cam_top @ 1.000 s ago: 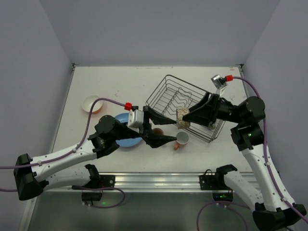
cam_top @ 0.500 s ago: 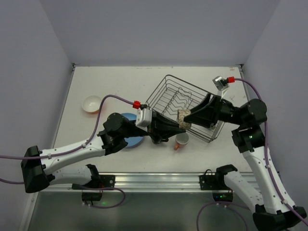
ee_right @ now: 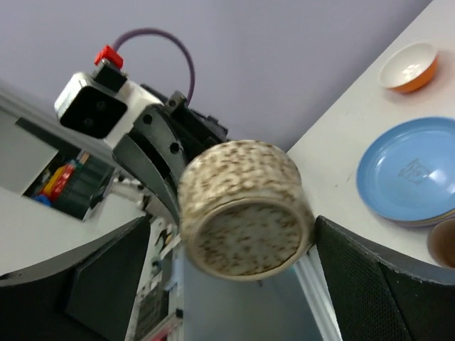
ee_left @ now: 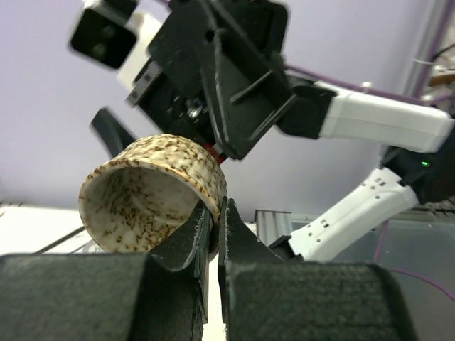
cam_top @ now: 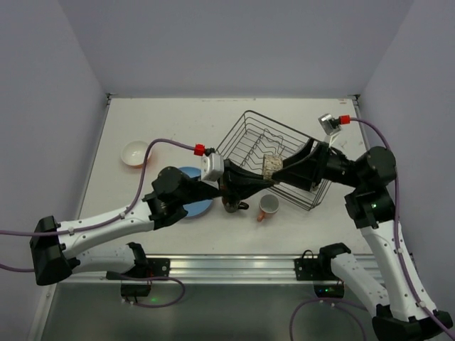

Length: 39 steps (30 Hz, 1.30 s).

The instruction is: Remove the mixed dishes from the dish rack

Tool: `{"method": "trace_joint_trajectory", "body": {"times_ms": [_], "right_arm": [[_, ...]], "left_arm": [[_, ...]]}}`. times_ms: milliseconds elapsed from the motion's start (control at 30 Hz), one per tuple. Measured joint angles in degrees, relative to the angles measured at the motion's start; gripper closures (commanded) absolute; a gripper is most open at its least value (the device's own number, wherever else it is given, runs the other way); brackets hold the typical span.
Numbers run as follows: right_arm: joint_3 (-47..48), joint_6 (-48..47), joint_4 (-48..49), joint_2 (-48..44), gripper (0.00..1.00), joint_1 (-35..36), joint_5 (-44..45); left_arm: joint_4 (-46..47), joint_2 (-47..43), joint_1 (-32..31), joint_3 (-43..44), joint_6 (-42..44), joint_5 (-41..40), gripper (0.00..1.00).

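Note:
A small cream cup with brown speckles (cam_top: 270, 166) hangs in the air over the front edge of the black wire dish rack (cam_top: 245, 125). My left gripper (cam_top: 264, 179) is shut on its rim (ee_left: 213, 202), one finger inside the cup (ee_left: 153, 188) and one outside. My right gripper (cam_top: 279, 169) stands open around the same cup (ee_right: 245, 209); its wide pads (ee_right: 384, 280) sit apart from the cup's sides. In the right wrist view I look at the cup's underside, with the left gripper (ee_right: 153, 167) behind it.
On the table lie a light blue plate (cam_top: 193, 207), an orange bowl with a white inside (cam_top: 135, 153), a white mug with an orange-pink handle (cam_top: 268, 207) and a brown mug (cam_top: 233, 204). The right wrist view shows the plate (ee_right: 409, 170) and the bowl (ee_right: 407, 67) too.
The left arm reached right to the cup and its gripper shut on the rim. The right gripper, which held the cup, has opened wide around it.

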Motion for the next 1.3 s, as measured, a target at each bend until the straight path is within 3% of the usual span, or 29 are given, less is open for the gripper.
{"method": "trace_joint_trajectory", "body": {"times_ms": [200, 333, 400, 567, 667, 900, 1100, 1300], "right_arm": [[9.5, -13.6, -20.0, -1.0, 0.01, -3.8, 13.3], [13.7, -21.1, -30.3, -3.8, 0.01, -4.0, 26.6], [14.3, -23.5, -33.1, -5.4, 0.01, -4.0, 30.4], [14.1, -26.6, -36.8, -6.1, 0.01, -4.0, 34.1], [13.4, -27.8, -38.2, -5.8, 0.01, -4.0, 35.0], [12.9, -31.6, -42.7, -6.8, 0.01, -4.0, 36.8], [12.1, -33.4, -44.4, -9.2, 0.01, -4.0, 37.1], [10.7, -33.9, -45.0, -9.1, 0.01, -4.0, 37.1]], "left_arm": [[-14.8, -3.1, 0.2, 2.0, 0.8, -15.2, 1.00], [-35.4, -2.3, 3.2, 11.7, -0.1, -31.1, 1.00], [-45.9, 0.0, 8.9, 19.0, -2.4, -36.1, 1.00], [-62.0, 10.2, 31.6, 33.3, -6.6, -35.4, 1.00], [-71.5, 22.7, 40.2, 44.1, -7.1, -33.5, 1.00], [-90.4, 58.4, 47.4, 79.7, -5.9, -30.1, 1.00], [-95.5, 67.8, 52.6, 82.6, -4.9, -29.1, 1.00], [-96.3, 73.8, 53.7, 84.8, -3.0, -29.9, 1.00]]}}
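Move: The bare table spot for the speckled cup in my left hand lies roughly 42 cm ahead, 32 cm left and 37 cm below that hand. The orange bowl is some 32 cm ahead and 43 cm left, the blue plate 17 cm ahead and 24 cm left, both near 39 cm below. From my empty right hand the clear glass is about 29 cm ahead, 16 cm right and 34 cm below. Keeping its pinch on the speckled cup's rim, my left hand sweeps it away from my right hand, some 43 cm forward and 30 cm left, then sinks about 30 cm beyond and right of the orange bowl, fingers swinging from sideways to steeply down. My right hand, already wide open, backs right about 10 cm and a little down, turning some 40 degrees clockwise. ##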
